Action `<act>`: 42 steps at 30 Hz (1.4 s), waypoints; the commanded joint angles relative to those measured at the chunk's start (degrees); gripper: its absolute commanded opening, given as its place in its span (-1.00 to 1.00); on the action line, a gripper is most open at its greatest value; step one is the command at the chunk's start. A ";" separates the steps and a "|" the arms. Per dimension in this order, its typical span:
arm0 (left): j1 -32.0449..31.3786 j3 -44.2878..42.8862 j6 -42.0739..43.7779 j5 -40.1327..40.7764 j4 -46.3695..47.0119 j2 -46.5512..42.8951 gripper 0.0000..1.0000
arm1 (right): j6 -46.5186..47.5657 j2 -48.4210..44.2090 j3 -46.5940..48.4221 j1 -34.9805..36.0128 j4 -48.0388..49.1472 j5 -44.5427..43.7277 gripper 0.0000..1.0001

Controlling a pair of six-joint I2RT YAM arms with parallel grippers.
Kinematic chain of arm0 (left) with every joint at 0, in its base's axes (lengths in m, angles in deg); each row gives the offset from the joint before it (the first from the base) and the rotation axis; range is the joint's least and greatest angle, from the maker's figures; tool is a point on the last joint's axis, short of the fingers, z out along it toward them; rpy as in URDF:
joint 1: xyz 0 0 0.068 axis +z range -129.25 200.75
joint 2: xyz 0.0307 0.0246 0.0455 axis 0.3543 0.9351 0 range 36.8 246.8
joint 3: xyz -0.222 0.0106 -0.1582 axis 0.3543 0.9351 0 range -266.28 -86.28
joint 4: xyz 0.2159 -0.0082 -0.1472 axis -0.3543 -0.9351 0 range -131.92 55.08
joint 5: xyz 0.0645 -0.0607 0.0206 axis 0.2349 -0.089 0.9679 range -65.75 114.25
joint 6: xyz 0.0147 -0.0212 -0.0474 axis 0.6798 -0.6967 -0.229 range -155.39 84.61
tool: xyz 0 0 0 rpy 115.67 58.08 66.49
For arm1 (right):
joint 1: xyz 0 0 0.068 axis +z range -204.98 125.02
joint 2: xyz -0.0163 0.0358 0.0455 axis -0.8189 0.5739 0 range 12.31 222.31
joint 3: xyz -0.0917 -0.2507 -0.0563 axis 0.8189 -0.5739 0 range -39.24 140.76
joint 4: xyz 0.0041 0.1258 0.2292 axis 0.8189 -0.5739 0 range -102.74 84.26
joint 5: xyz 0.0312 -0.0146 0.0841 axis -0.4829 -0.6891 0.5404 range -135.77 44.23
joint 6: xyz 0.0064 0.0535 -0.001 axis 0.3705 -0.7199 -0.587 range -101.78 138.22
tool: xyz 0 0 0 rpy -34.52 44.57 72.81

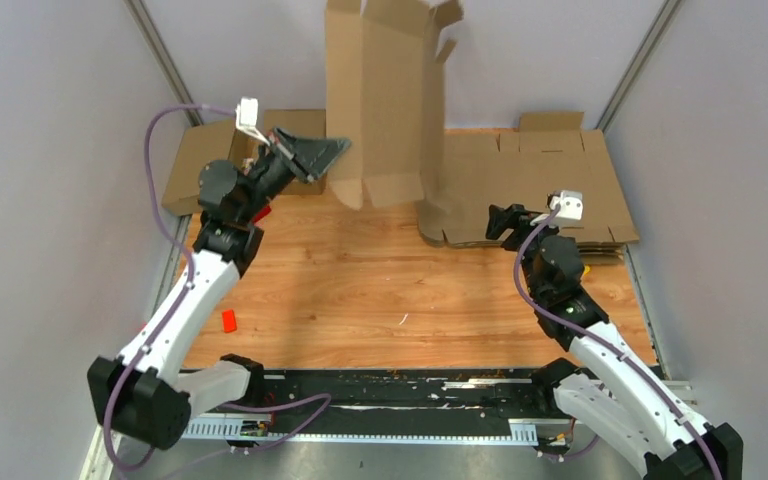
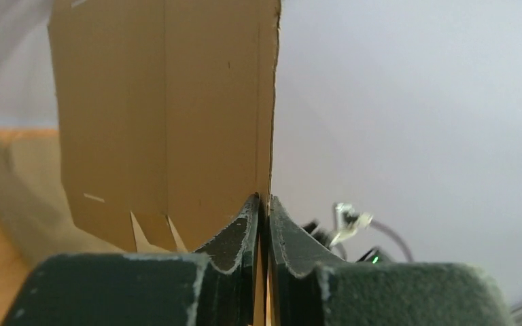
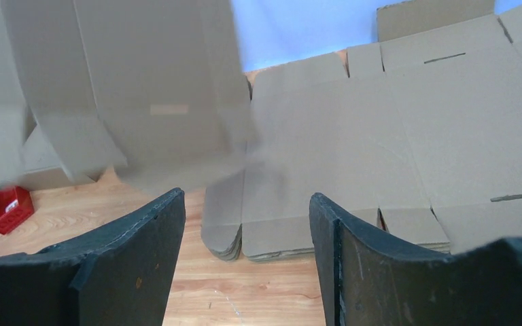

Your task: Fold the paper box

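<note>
The paper box (image 1: 380, 100) is an unfolded brown cardboard blank held upright at the back middle of the table, its flaps hanging loose. My left gripper (image 1: 335, 150) reaches up to its lower left edge. In the left wrist view the fingers (image 2: 263, 198) pinch that thin cardboard edge (image 2: 163, 115) between their tips. My right gripper (image 1: 495, 222) stands open well above the table, right of the box and apart from it. In the right wrist view its fingers (image 3: 248, 200) have nothing between them, and the box (image 3: 129, 81) hangs blurred ahead on the left.
A stack of flat cardboard blanks (image 1: 530, 190) lies at the back right, just ahead of the right gripper (image 3: 380, 136). An open cardboard box stands at the back left. A small red block (image 1: 228, 320) sits on the wood near the left arm. Grey walls close in both sides.
</note>
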 commanded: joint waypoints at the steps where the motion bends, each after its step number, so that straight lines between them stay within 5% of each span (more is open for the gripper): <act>1: 2.23 13.06 13.37 -1.48 -22.98 -9.59 -0.68 | -0.29 2.93 1.25 0.09 2.42 3.11 0.33; 8: 9.68 20.35 32.24 9.65 -52.28 -28.84 -0.68 | 0.03 13.51 5.90 0.05 0.04 10.46 0.34; 14: 9.78 17.07 38.82 23.68 -64.37 -36.79 -0.72 | 0.01 22.78 11.02 0.10 -3.08 16.05 0.38; 22: 9.78 15.36 42.51 19.55 -72.35 -35.99 -0.78 | 0.11 34.59 16.19 -0.01 -5.38 27.61 0.76; 32: 9.78 15.98 47.21 7.74 -73.03 -37.61 -0.83 | -4.74 49.09 20.02 0.09 -0.03 43.31 0.98; 38: 9.78 16.42 47.45 5.69 -72.49 -39.33 -0.83 | -7.21 55.00 20.45 0.35 10.67 48.45 0.99; 42: 9.73 16.54 47.47 4.47 -71.97 -39.92 -0.83 | -7.35 59.32 23.98 0.98 11.07 48.36 0.79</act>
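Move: My left hand holds the lifted cardboard sheet high by its left edge; the bare mid-table where I'll lay it is about 45 cm below, 4 ahead and 3 right. From this hand the flat stack's middle is some 42 cm right and 12 ahead, the nearer closed box 10 left and 18 ahead. From my empty right hand, the held sheet's middle is roughly 25 cm left, 12 ahead and 20 higher; the stack is 14 ahead, 2 right. Keeping my left pinch on the sheet's edge, I swing it fast down some 20 cm while drawing left and back, then ease farther back towards me, rolling the hand about 50 degrees with its left side rising. My right hand goes about 18 cm down and as far left to the sheet's right panel, tipping down, turning counter-clockwise and spreading its fingers wide; whether they touch it can't be seen. ##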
